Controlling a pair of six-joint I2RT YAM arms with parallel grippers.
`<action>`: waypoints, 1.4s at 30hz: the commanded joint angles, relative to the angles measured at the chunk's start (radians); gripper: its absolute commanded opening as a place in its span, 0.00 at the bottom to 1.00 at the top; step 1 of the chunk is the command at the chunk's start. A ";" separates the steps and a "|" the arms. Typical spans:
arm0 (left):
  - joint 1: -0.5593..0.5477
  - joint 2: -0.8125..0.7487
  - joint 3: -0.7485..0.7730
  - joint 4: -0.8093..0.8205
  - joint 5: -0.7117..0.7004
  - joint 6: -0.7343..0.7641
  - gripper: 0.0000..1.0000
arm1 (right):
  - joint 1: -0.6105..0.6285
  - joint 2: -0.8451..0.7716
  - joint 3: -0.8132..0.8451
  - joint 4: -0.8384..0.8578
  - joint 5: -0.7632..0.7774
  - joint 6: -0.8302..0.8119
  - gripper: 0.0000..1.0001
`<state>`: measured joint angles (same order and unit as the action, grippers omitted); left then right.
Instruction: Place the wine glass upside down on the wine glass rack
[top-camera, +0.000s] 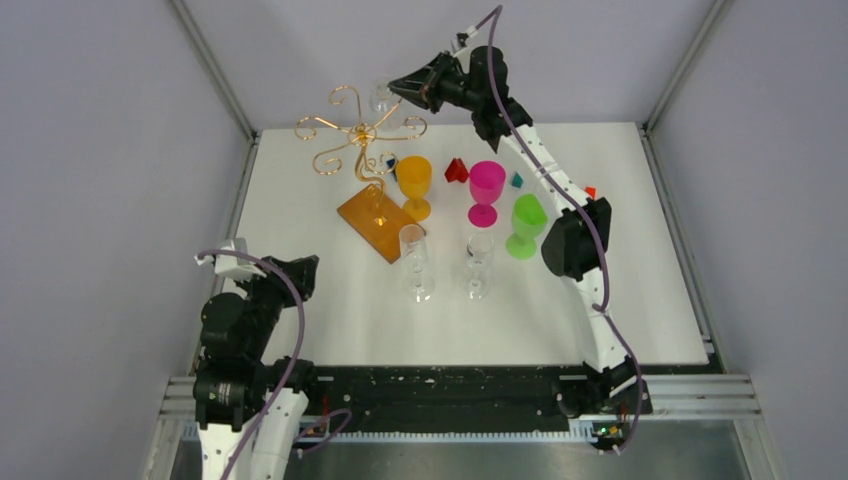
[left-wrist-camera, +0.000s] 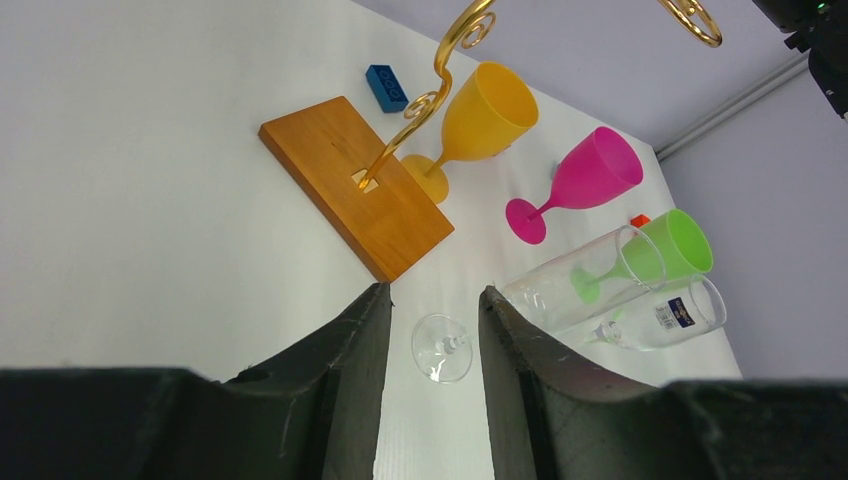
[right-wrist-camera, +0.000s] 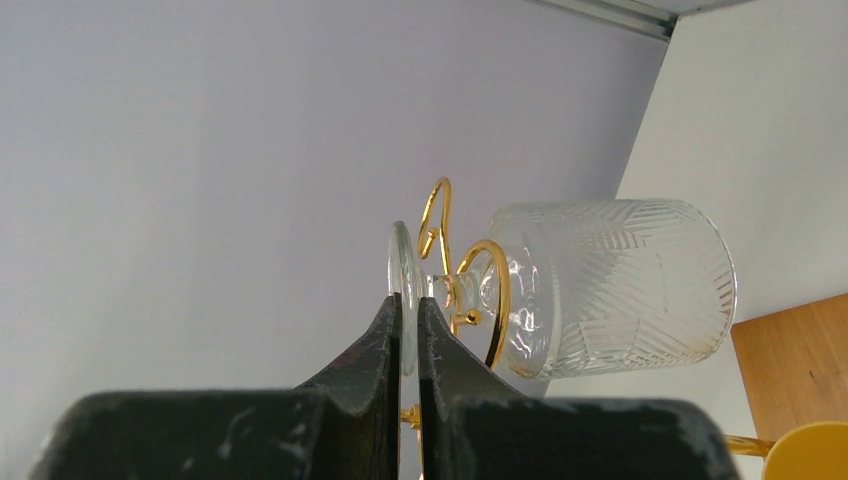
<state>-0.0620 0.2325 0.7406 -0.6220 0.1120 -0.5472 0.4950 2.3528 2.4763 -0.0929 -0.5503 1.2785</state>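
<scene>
My right gripper (right-wrist-camera: 408, 305) is shut on the thin foot of a ribbed clear wine glass (right-wrist-camera: 610, 285). Its short stem sits at a gold curl of the wine glass rack (right-wrist-camera: 492, 300), with the bowl on the far side of the curl. In the top view this glass (top-camera: 381, 97) is at the rack's far scroll arms (top-camera: 360, 135), and the right gripper (top-camera: 400, 88) is just right of it. The rack's wooden base (top-camera: 378, 222) lies below. My left gripper (left-wrist-camera: 435, 300) is open and holds nothing, raised at the near left (top-camera: 300, 268).
Two clear glasses (top-camera: 417, 262) (top-camera: 479, 265) stand mid-table; the foot of one (left-wrist-camera: 442, 347) shows beyond my left fingers. Orange (top-camera: 414, 185), pink (top-camera: 486, 192) and green (top-camera: 525, 225) goblets stand behind them. Small red (top-camera: 456, 170), blue (left-wrist-camera: 386, 87) and teal (top-camera: 516, 180) blocks lie nearby.
</scene>
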 joint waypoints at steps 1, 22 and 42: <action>-0.004 -0.014 -0.002 0.028 0.003 0.007 0.43 | 0.003 -0.004 0.072 0.059 -0.037 -0.009 0.00; -0.004 -0.020 -0.004 0.024 0.003 0.009 0.44 | 0.004 -0.017 0.044 0.068 -0.066 -0.025 0.22; -0.004 -0.019 -0.001 0.025 0.002 0.009 0.45 | 0.004 -0.019 0.035 0.115 -0.125 0.006 0.32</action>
<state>-0.0620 0.2241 0.7399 -0.6224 0.1146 -0.5472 0.4950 2.3566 2.4763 -0.0803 -0.6491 1.2659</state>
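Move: Just ahead and to the left of the right fingertips, about 2 cm each way and 3 cm lower, is the rack hook that takes the stem of the wine glass whose foot they already pinch. The rack's hub sits some 7 cm back and 6 cm left, nearly level with the hand; the yellow goblet is roughly 6 cm back, 2 cm right and 21 cm below. From the left hand that hook is about 32 cm ahead, 12 cm right and 8 cm higher. Lowering the upside-down wine glass by its foot about 1 cm onto the rack hook, the right hand then opens its fingers to roughly a third and lets go. As they spread, it climbs back that small height and eases back about 1.5 cm, turning some 5 degrees counter-clockwise; the lower fingertip ends close beside the foot's rim. ##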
